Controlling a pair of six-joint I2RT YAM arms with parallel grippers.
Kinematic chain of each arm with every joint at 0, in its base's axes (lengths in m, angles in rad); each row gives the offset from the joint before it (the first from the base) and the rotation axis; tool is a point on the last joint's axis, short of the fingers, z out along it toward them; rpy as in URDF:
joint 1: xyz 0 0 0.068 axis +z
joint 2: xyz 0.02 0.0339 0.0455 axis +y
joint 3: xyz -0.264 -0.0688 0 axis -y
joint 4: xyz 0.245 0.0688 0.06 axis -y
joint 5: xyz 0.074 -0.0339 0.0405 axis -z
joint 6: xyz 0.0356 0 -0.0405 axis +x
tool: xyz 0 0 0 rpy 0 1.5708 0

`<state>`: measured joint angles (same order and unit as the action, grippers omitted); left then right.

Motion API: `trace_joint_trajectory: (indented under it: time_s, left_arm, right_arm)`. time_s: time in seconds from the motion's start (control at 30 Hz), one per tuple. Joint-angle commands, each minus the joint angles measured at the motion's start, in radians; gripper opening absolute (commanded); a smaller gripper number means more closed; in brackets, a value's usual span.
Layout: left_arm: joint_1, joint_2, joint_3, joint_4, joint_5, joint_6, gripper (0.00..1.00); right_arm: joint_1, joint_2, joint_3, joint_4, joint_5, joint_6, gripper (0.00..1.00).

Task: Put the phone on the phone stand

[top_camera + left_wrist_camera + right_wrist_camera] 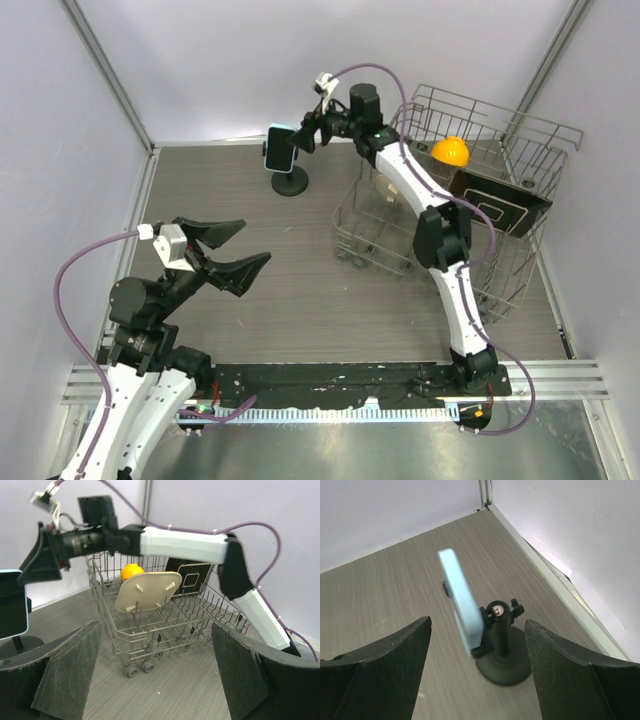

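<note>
The phone [281,147], with its light blue case, sits upright in the clamp of the black phone stand [290,183] at the back of the table. My right gripper [305,135] hangs open just right of the phone and holds nothing. In the right wrist view the phone [462,600] leans on the stand's post [501,630], between and beyond the spread fingers [395,655], free of both. My left gripper [255,242] is open and empty at the near left. Its wrist view catches the phone [11,609] at the left edge.
A wire dish rack [520,270] fills the back right. It holds an orange ball [450,150], a dark board with a white outline [500,200] and a beige board [147,590]. Walls close the table at back and sides.
</note>
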<state>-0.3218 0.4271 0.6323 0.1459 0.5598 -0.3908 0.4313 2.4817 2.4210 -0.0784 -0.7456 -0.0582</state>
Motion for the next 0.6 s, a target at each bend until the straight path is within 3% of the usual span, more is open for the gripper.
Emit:
trace_joint_trajectory:
  time_s: [0.0, 0.1, 0.2, 0.23, 0.3, 0.43, 0.5, 0.57]
  left_arm:
    - [-0.003, -0.031, 0.020, -0.031, -0.054, -0.032, 0.95]
    - [-0.003, -0.037, 0.050, -0.081, -0.086, -0.048, 0.94]
    - [-0.003, -0.044, 0.079, -0.143, -0.179, -0.068, 0.94]
    - [-0.003, -0.047, 0.086, -0.178, -0.214, -0.074, 0.93]
    - [-0.005, -0.042, 0.105, -0.262, -0.327, -0.089, 0.94]
    - [-0.003, -0.002, 0.164, -0.516, -0.539, -0.111, 0.95]
    - [-0.003, 0.022, 0.204, -0.586, -0.635, -0.115, 0.96]
    - [-0.003, 0.029, 0.228, -0.638, -0.653, -0.115, 0.96]
  right_arm:
    - [0.006, -0.330, -0.147, -0.021, 0.083, 0.015, 0.81]
    - [0.023, -0.433, -0.259, -0.065, 0.150, 0.055, 0.81]
    - [0.076, -0.507, -0.309, -0.192, 0.413, 0.106, 0.82]
    - [0.093, -0.559, -0.327, -0.236, 0.571, 0.109, 0.82]
    - [0.151, -0.615, -0.358, -0.341, 0.700, 0.119, 0.82]
    - [0.233, -0.862, -0.592, -0.400, 1.009, 0.216, 0.82]
    - [0.280, -0.969, -0.746, -0.393, 1.253, 0.285, 0.82]
    - [0.311, -1.117, -0.845, -0.385, 1.426, 0.294, 0.82]
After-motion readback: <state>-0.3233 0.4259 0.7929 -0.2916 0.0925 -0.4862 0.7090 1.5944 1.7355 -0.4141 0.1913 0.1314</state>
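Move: About 6 cm to the left of the open, empty right hand, some 2 cm nearer the base and 3 cm lower, is the phone, already on the phone stand; the stand's middle is roughly 7 cm left, 1 cm ahead and 10 cm below. The dish rack's middle lies some 37 cm right, 13 cm back and 18 cm lower. From the left hand the phone is about 34 cm ahead, 4 cm right and 14 cm lower. Leaving the placed phone, the right hand first climbs steeply, about 15 cm, while drawing back and right, then sweeps on back and right, sinking slightly, some 17 cm back in all and turning roughly 40 degrees clockwise. The left hand swings some 6 cm left and a little forward, turning about 25 degrees counter-clockwise and tipping down. Both stay open. ##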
